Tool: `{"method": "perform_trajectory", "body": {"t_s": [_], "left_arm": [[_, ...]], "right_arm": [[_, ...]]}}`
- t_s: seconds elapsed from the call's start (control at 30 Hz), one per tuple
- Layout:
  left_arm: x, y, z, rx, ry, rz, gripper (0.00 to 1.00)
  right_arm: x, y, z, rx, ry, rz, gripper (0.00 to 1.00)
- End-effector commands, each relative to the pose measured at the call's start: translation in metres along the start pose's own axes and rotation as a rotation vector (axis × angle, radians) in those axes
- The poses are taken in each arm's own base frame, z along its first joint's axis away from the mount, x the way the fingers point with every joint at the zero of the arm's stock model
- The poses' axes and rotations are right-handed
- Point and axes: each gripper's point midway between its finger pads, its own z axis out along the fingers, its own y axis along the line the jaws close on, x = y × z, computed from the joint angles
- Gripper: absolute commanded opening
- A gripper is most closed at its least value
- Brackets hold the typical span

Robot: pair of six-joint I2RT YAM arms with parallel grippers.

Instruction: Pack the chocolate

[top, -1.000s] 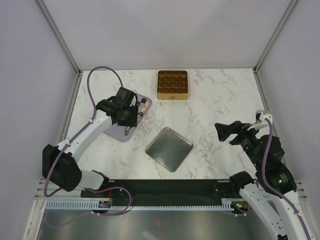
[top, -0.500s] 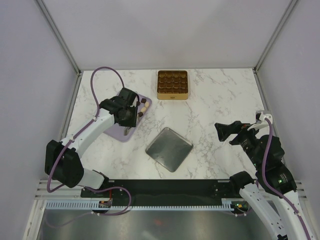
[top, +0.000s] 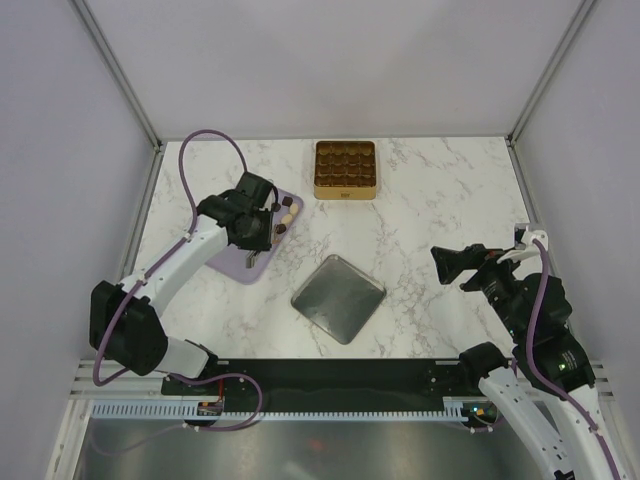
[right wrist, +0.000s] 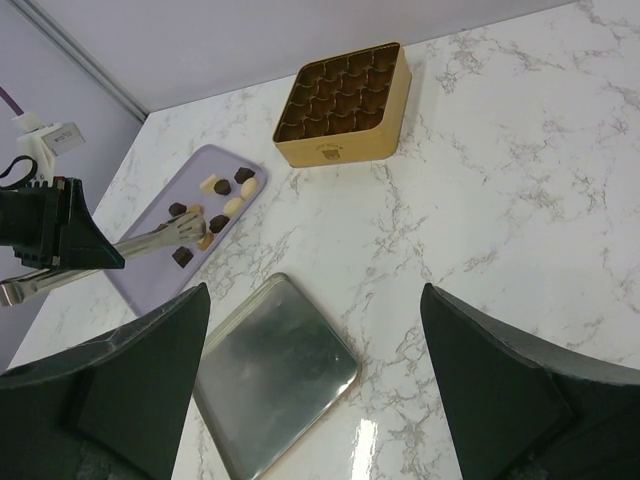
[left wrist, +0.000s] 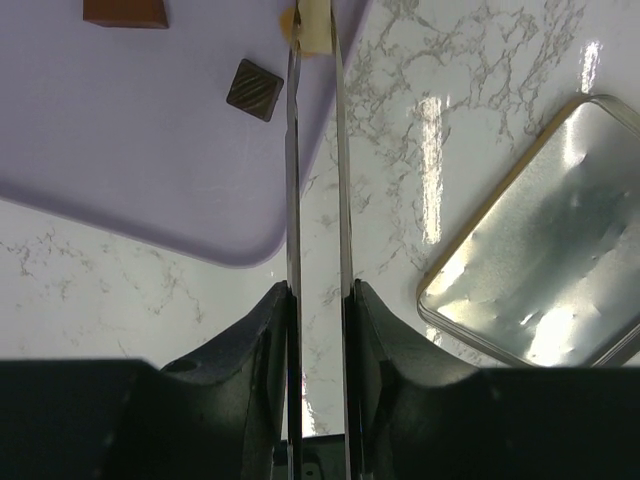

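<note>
Several chocolate pieces, dark brown and cream, lie on the lilac board at the left. My left gripper carries two long thin metal blades. Their tips press on either side of a cream chocolate piece near the board's right edge. From above, the left gripper hangs over the board. A dark striped piece lies just left of the blades. The gold tin with grid compartments stands at the back centre. My right gripper is wide open and holds nothing, above the table's right side.
A flat silver tin lid lies on the marble table between the arms, right of the board. White walls close in the table on three sides. The purple cable of the left arm loops over the back left.
The left gripper's blades have drawn closer together around the cream piece, and the left arm has shifted slightly toward the back. The right arm has barely moved.
</note>
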Motion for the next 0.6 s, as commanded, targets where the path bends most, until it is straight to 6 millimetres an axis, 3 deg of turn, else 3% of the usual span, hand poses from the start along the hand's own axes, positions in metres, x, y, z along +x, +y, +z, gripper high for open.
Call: {"method": "perform_trajectory", "body": {"t_s": [0.0,0.2,0.37,0.4,0.57], "left_arm": [[-0.033,-0.003,-0.027,0.018,-0.117,-0.037,0.32],[-0.045,-0.006,-0.036,0.026,-0.138,-0.041,0.33],[-0.067,-0.014,-0.042,0.041,-0.176,-0.044,0.33],[-0.079,-0.040,-0.053,0.181,-0.197,-0.012,0.32],[-0.118,-0.062,-0.061,0.241,-0.269,-0.002,0.32]], "right_arm": [[-0.005,-0.001,-0.002,0.000,-0.030,-0.012,0.95],[-0.006,-0.001,-0.001,0.001,-0.029,-0.019,0.95],[-0.005,-0.001,0.001,-0.002,-0.029,-0.023,0.95],[-0.005,0.000,0.001,-0.007,-0.028,-0.020,0.95],[-0.001,0.007,0.003,-0.048,-0.020,-0.006,0.95]]}}
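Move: Ahead of the left hand, in the tongs it holds, the cream bar is already pinched, some 8 cm out, 2 cm right and 11 cm below. The chocolate box it heads for stands roughly 27 cm ahead, 19 cm right and 10 cm below; on the way, the dark oval chocolate lies about 12 cm ahead and 4 cm right, the metal plate 8 cm back and 18 cm right. From the right hand the box is about 35 cm ahead and 14 cm left. Lifting the cream bar out of the lilac tray in the tongs, the left hand rises about 8 cm, at first nearly straight up, then speeding up and slanting some 5 cm forward and 4 cm right towards the chocolate box. The wrist tips the tongs' head forward and to the right by 10 to 15 degrees, while the fingers keep their squeeze on the tongs. ##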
